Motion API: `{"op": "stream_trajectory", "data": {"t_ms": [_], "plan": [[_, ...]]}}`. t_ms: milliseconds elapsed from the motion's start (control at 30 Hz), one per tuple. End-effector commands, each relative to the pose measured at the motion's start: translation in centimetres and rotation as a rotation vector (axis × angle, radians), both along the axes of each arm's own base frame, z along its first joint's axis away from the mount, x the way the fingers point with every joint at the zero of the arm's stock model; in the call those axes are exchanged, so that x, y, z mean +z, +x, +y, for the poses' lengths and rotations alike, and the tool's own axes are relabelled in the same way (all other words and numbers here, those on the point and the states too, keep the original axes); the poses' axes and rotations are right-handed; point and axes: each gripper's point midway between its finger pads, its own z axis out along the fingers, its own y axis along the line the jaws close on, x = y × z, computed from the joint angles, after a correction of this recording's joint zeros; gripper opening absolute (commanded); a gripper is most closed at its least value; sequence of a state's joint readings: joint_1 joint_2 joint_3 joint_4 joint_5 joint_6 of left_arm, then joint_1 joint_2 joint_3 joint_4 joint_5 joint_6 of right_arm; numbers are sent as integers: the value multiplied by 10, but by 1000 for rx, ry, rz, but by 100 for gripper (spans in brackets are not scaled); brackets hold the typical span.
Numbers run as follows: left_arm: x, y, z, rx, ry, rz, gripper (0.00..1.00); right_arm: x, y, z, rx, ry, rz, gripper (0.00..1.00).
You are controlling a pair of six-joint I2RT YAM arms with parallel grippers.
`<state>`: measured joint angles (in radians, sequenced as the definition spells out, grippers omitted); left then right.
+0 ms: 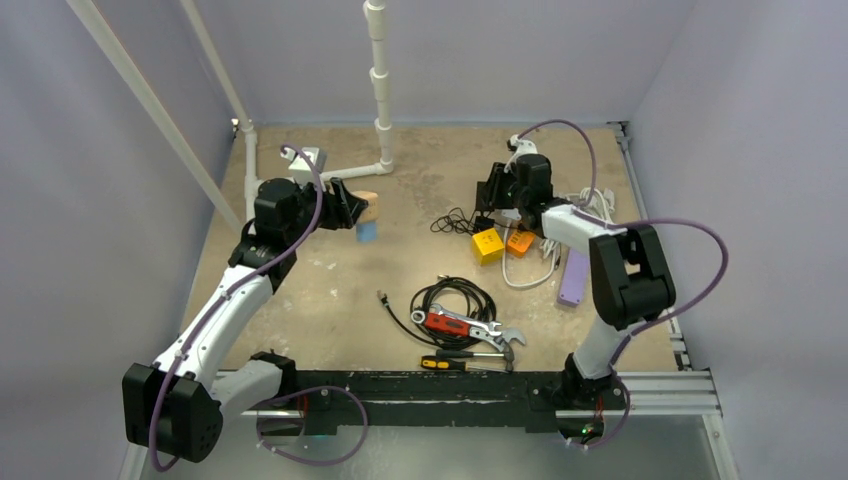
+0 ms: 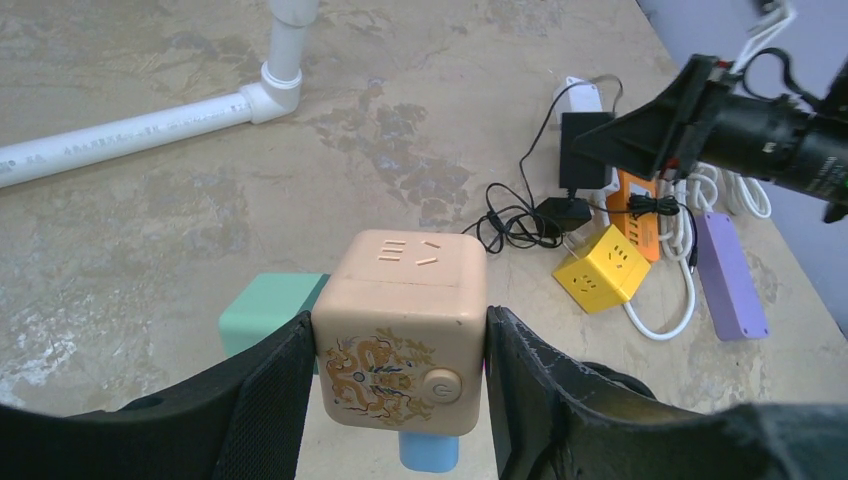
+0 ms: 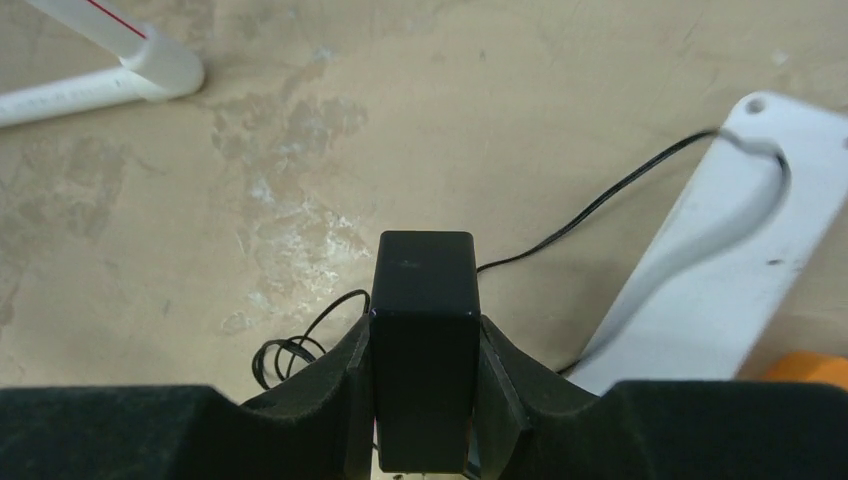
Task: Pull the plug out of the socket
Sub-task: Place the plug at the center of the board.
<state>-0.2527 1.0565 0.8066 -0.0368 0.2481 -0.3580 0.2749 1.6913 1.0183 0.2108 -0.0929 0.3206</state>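
My left gripper (image 2: 400, 328) is shut on a beige cube socket (image 2: 405, 275) with a dragon print and a round button. It holds the cube above the table. A blue plug (image 2: 428, 452) sticks out of the cube's underside, and a teal block (image 2: 265, 310) shows at its left side. In the top view the left gripper (image 1: 352, 208) holds the cube (image 1: 367, 198) with the blue plug (image 1: 366, 232) below it. My right gripper (image 3: 423, 335) is shut on a black adapter (image 3: 423, 270) with a thin black cable (image 3: 620, 195). It is at the back right (image 1: 490, 192).
A yellow cube socket (image 1: 487, 245), an orange strip (image 1: 520, 241), a purple strip (image 1: 573, 277) and a white power strip (image 3: 720, 240) lie under the right arm. White pipes (image 1: 380, 90) stand at the back. A cable coil (image 1: 455, 298), a red wrench (image 1: 465, 325) and a screwdriver (image 1: 450, 362) lie in front.
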Motion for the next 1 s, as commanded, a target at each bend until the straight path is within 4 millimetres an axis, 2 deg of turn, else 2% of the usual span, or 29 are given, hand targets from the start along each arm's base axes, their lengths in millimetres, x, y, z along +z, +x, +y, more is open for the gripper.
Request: {"op": "stream_trajectory", "data": {"t_ms": [0,67,233,333,433,500,633,767,867,933,967], "plan": [[36,6,-6,-21,-53,-115,0,19,24,17,44,61,-69,0],[35,6,-6,-21,-53,-113,0,7,26,14,20,59,-49,1],[32,7,-7,-23,-53,-99,0,-24,31,-2,-50,30,15,15],[31,7,-7,-21,-53,-95,0,-25,31,-6,-73,25,14,31],[31,7,-7,-19,-60,-93,0,-17,31,-9,-88,29,-7,51],[31,7,-8,-20,-70,-88,0,-10,30,-11,-94,32,-25,60],[31,7,-8,-10,-84,-88,0,6,27,-13,-101,39,-64,75],[35,7,-6,12,-117,-93,0,34,22,-17,-107,49,-132,80],[36,10,-4,54,-163,-85,0,71,12,-21,-104,59,-230,83],[39,13,-5,69,-219,-88,0,99,-2,-13,-53,105,-298,84],[40,14,-5,77,-249,-86,0,120,-12,-8,-18,139,-352,84]]}}
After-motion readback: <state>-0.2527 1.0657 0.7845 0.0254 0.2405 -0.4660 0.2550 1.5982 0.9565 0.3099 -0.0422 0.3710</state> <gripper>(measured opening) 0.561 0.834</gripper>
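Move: The right hand already holds the black plug above the board; the free spot for it lies about 10 cm below, 1 cm ahead and 2 cm to the left. From this hand, the small black adapter is some 3 cm back, the yellow cube 9 cm back in the same line, and the white strip's middle about 4 cm ahead and 6 cm right. From the left hand, still gripping the blocks, the spot is roughly 14 cm ahead, 25 cm right and 21 cm lower. Keeping its pinch on the black plug, the right hand lowers it about 3 cm while easing some 2 cm forward, just beyond the small black adapter. The fingers then open wide and let go of the plug, and the hand lifts nearly 7 cm clear, drawing back about 2 cm and slightly right. ##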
